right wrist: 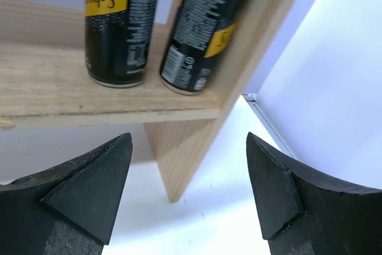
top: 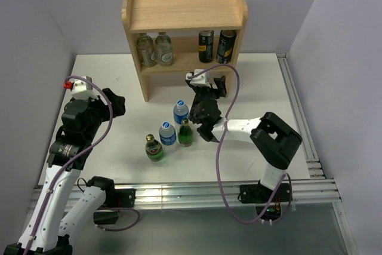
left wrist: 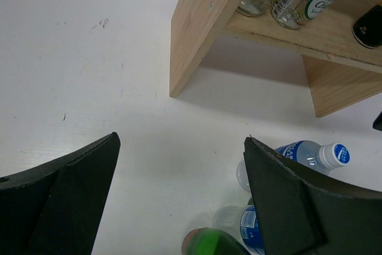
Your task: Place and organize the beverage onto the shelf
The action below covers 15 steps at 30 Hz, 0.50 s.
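Observation:
The light wood shelf (top: 185, 10) stands at the back of the table with its top board bare. Its lower tier holds two clear glass bottles (top: 155, 49) on the left and two black cans (top: 216, 46) on the right. Two blue-labelled water bottles (top: 181, 111) and two green bottles (top: 185, 133) stand on the table in front. My right gripper (top: 209, 83) is open and empty, just in front of the cans (right wrist: 110, 22) and the shelf's right side panel (right wrist: 191, 147). My left gripper (top: 114, 102) is open and empty, left of the water bottles (left wrist: 307, 153).
An aluminium rail (top: 298, 111) runs along the table's right edge, and grey walls close in both sides. The right arm's purple cable (top: 230, 88) loops above the table by the shelf's right leg. The shelf's left side panel (left wrist: 197, 28) stands ahead of the left gripper.

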### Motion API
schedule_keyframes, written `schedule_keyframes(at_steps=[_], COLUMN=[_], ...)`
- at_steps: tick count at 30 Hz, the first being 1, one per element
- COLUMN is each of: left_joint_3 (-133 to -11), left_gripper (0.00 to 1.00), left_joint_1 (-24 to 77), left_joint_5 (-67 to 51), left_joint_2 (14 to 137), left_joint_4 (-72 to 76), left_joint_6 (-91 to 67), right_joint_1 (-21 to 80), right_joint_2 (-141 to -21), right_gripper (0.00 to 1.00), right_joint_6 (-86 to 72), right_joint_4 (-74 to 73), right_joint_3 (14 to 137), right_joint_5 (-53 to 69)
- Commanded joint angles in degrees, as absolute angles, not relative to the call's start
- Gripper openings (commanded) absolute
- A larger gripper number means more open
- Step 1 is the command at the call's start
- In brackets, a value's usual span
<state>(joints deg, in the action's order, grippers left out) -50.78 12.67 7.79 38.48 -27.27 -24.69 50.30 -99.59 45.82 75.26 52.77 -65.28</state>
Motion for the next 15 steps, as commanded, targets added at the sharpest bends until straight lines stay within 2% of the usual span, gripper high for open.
schedule_keyframes(at_steps=[1,8,11,12,13,15], left_joint_3=[-50.6,-50.7,-50.7,-50.6,-50.7,-50.7], left_gripper=[0.92,0.92,0.92,0.92,0.92,0.92], left_joint_1=[12.3,12.3,12.3,12.3,12.3,12.3], left_joint_5=[8.1,8.2,7.9,8.0,7.8,7.7], left_joint_2=[38.3,38.7,38.7,38.7,38.8,38.9], left_joint_4=[-25.7,-25.8,-25.8,-25.8,-25.8,-25.8], left_joint_6=[-24.0,-23.9,-24.0,-24.0,-23.9,-23.8], right_joint_1=[52.0,60.4,64.8,65.9,66.9,69.0], right_joint_2=[-94.7,-83.4,-74.4,-71.5,-68.4,-59.7], right_gripper=[0.83,0.82,0.81,0.81,0.81,0.79], right_joint_6=[48.2,49.5,37.8,31.7,11.1,-14.1], right_joint_4=[100.9,98.0,81.1,62.1,47.4,7.0], right_joint_3=[50.7,44.0,41.1,40.8,42.5,45.9], right_joint_5=[-68.3,-72.0,-75.5,-76.1,-76.2,-71.5])
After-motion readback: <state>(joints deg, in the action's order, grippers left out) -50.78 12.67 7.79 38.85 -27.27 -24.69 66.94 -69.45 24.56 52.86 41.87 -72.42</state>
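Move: The middle green bottle, likely next, stands about 16 cm back and 9 cm left of the empty right hand, some 17 cm below. The far water bottle is about 7 cm back and 11 cm left, the near water bottle 16 cm back and 16 cm left. The newly shelved can stands roughly 11 cm ahead and 1 cm left, about level. From the left hand the middle green bottle is about 5 cm back, 22 cm right and 19 cm below. Touching nothing, the right hand heads back from the shelf and its cans towards the side of the table where the bottles stand. It withdraws some 11 cm with gathering speed and climbs about 4.5 cm. The fingers stay wide open, and late on the wrist rolls its left side up about 20 degrees while swinging some 15 degrees counter-clockwise. ##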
